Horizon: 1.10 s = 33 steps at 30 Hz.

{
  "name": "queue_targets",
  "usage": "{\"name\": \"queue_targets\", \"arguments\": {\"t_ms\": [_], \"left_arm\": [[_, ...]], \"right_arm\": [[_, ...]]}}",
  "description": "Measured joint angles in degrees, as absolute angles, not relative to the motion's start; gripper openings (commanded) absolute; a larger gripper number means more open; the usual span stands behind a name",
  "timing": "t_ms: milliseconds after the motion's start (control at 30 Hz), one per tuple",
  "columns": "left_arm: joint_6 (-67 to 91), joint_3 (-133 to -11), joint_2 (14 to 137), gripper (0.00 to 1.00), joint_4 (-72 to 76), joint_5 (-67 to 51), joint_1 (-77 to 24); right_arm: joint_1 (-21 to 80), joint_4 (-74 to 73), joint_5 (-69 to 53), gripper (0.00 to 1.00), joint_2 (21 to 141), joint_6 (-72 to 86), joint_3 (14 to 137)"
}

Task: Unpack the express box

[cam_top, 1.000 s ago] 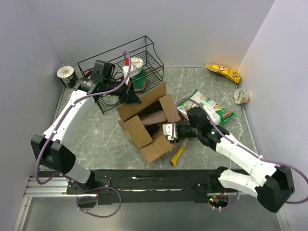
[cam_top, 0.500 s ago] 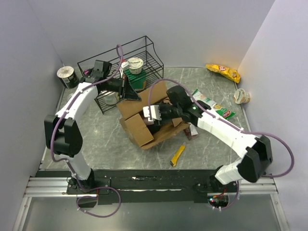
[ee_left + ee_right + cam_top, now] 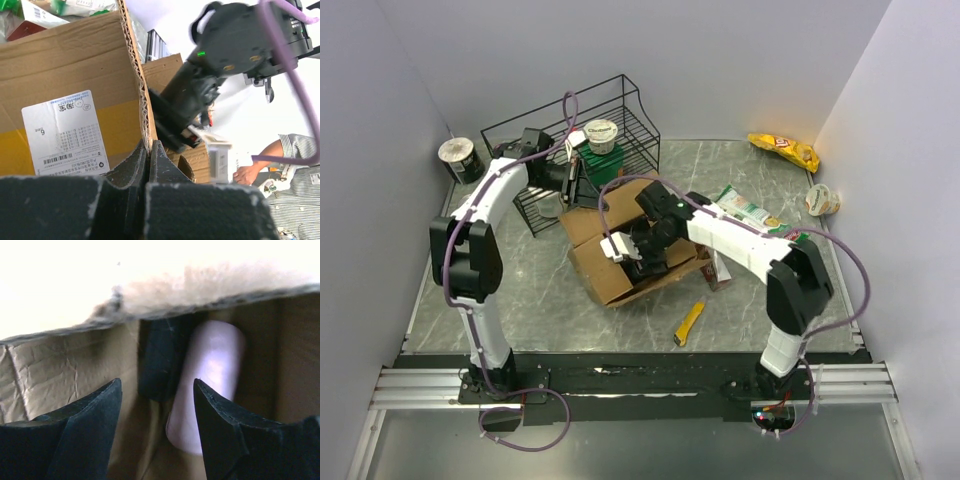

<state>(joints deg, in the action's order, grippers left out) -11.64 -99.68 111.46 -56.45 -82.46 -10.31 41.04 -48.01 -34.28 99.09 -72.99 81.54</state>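
Observation:
The express box [image 3: 603, 270], a brown cardboard carton with its flaps spread, lies mid-table. My left gripper [image 3: 586, 187] is shut on the edge of its rear flap; in the left wrist view the jaws [image 3: 148, 146] pinch the corrugated edge beside a white and yellow label [image 3: 64, 133]. My right gripper [image 3: 638, 258] reaches down into the carton. In the right wrist view it [image 3: 157, 385] stands open and holds nothing. A pale lilac roll [image 3: 210, 385] and a dark object [image 3: 160, 360] lie just beyond its tips inside the box [image 3: 60, 365].
A black wire rack [image 3: 620, 110] behind the box holds a lidded cup [image 3: 601, 133]. Another cup [image 3: 457, 153] stands far left. A green snack bag [image 3: 760, 218], yellow chip bag [image 3: 783, 148] and cup [image 3: 823, 200] lie to the right. A yellow knife [image 3: 689, 323] lies near the front.
My right arm has swung left from beside the box and dipped into it, its jaws spreading wider. The left gripper kept its hold on the flap and shifted slightly.

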Motion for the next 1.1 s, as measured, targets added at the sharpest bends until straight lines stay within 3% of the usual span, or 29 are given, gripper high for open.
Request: {"name": "queue_targets", "arguments": {"t_ms": [400,500,633,833,1100], "left_arm": [[4.54,-92.49,104.86,0.01,-36.47,-71.33,-9.67],[7.81,-90.96,104.33,0.01,-32.56,-69.43,-9.67],[9.50,-89.32,104.22,0.01,-28.93,-66.67,-9.67],[10.39,-87.53,103.66,0.01,-26.50,-64.82,-9.08],[8.19,-86.48,102.59,0.01,-26.96,-60.90,-9.78]], "right_arm": [[42.50,-49.52,-36.01,0.67,107.66,-72.90,83.74],[43.29,-43.94,-34.35,0.59,107.68,-70.67,81.30],[43.88,-38.52,-33.89,0.28,108.16,-67.26,78.32],[43.88,-37.34,-33.45,0.03,107.39,-64.79,77.43],[41.23,-41.23,-31.90,0.00,97.49,-60.86,77.80]]}}
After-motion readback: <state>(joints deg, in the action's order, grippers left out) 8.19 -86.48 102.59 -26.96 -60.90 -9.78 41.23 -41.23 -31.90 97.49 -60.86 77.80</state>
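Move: The black item lies deep in the open box, about 8 cm below the right hand and 3 cm to its left, level with it fore and aft. The pink roll lies beside it, some 4 cm farther forward. Outside, the small red box is about 15 cm to the right hand's right, and the yellow knife some 10 cm right and 8 cm back. From the left hand, the black item is roughly 8 cm back, 5 cm right and 20 cm down. Down and slightly left, the right hand sinks about 7 cm into the box, closes its fingers on the black item and keeps hold of it while rising almost as far, drifting back right. Meanwhile the left hand keeps its pinch on the far flap and carries it about 5 cm forward and a little down, turning counter-clockwise. ##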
